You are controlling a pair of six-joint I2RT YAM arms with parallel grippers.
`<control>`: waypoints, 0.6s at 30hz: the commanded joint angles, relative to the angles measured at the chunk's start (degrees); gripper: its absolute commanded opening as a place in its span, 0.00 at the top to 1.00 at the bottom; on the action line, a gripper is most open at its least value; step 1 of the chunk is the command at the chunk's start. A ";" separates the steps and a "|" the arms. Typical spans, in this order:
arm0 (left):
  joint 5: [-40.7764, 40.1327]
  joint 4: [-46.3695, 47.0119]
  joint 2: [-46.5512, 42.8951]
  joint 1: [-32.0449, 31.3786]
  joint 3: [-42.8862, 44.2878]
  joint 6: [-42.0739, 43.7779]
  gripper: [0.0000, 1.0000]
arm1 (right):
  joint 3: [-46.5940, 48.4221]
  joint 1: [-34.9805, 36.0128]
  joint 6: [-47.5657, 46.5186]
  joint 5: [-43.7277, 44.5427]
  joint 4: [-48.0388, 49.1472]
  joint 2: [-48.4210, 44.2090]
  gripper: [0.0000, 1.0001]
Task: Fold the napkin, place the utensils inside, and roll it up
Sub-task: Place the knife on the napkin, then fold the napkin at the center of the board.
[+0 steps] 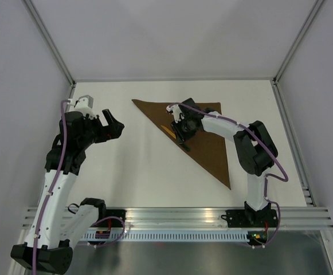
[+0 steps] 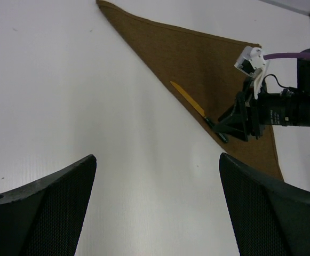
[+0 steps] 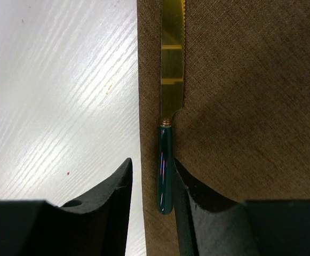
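Observation:
The dark-brown napkin [image 1: 209, 146] lies folded into a triangle on the white table, its long folded edge facing left. On it, just inside that edge, the knife [image 3: 165, 160] lies flat, orange-yellow blade [image 3: 172, 69] pointing away from the right wrist camera. My right gripper [image 3: 152, 162] stands open low over the dark handle; the handle rests against the right finger, with a gap to the left finger [image 3: 117, 192]. In the top view this gripper [image 1: 184, 137] sits at the napkin's left edge. My left gripper [image 1: 112, 123] hangs open over bare table to the left, nothing between its fingers.
The table [image 1: 143, 172] is walled by white panels at the back and both sides. A metal rail [image 1: 177, 215] runs along the near edge by the arm bases. In the left wrist view the napkin [image 2: 197, 58] and the knife [image 2: 189, 101] lie ahead to the right.

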 commanded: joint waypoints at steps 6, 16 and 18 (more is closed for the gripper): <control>2.98 15.38 -0.22 -16.74 -2.93 -0.08 0.03 | 10.37 -11.53 2.37 -5.91 -7.19 -13.74 0.60; -30.84 43.50 19.07 -59.23 -12.25 14.31 0.05 | -1.66 -37.72 3.95 -17.88 -6.23 -25.62 0.60; -33.87 51.30 24.45 -66.78 -11.73 20.80 0.05 | -4.20 -40.72 4.56 -18.84 -5.52 -26.58 0.60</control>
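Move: The napkin's near corner, the lower point of its slanting folded edge, lies about 41 cm right of the left gripper, 14 cm back and 25 cm below. The knife, middle some 20 cm right and 11 cm ahead of that gripper, lies along this edge. The right gripper is just over the handle: the knife's middle is 3 cm ahead, 3 cm left and 2 cm below, the near corner 22 cm back and 19 cm right. Lift the right gripper, already open and off the knife handle, up and a little forward, then swing it right over the napkin to clear the bare table beyond, turning clockwise. Meanwhile sweep the left gripper about 26 cm right, then also back and down, towards the napkin's near corner, turning some 40 degrees clockwise with its fingers still wide open. ##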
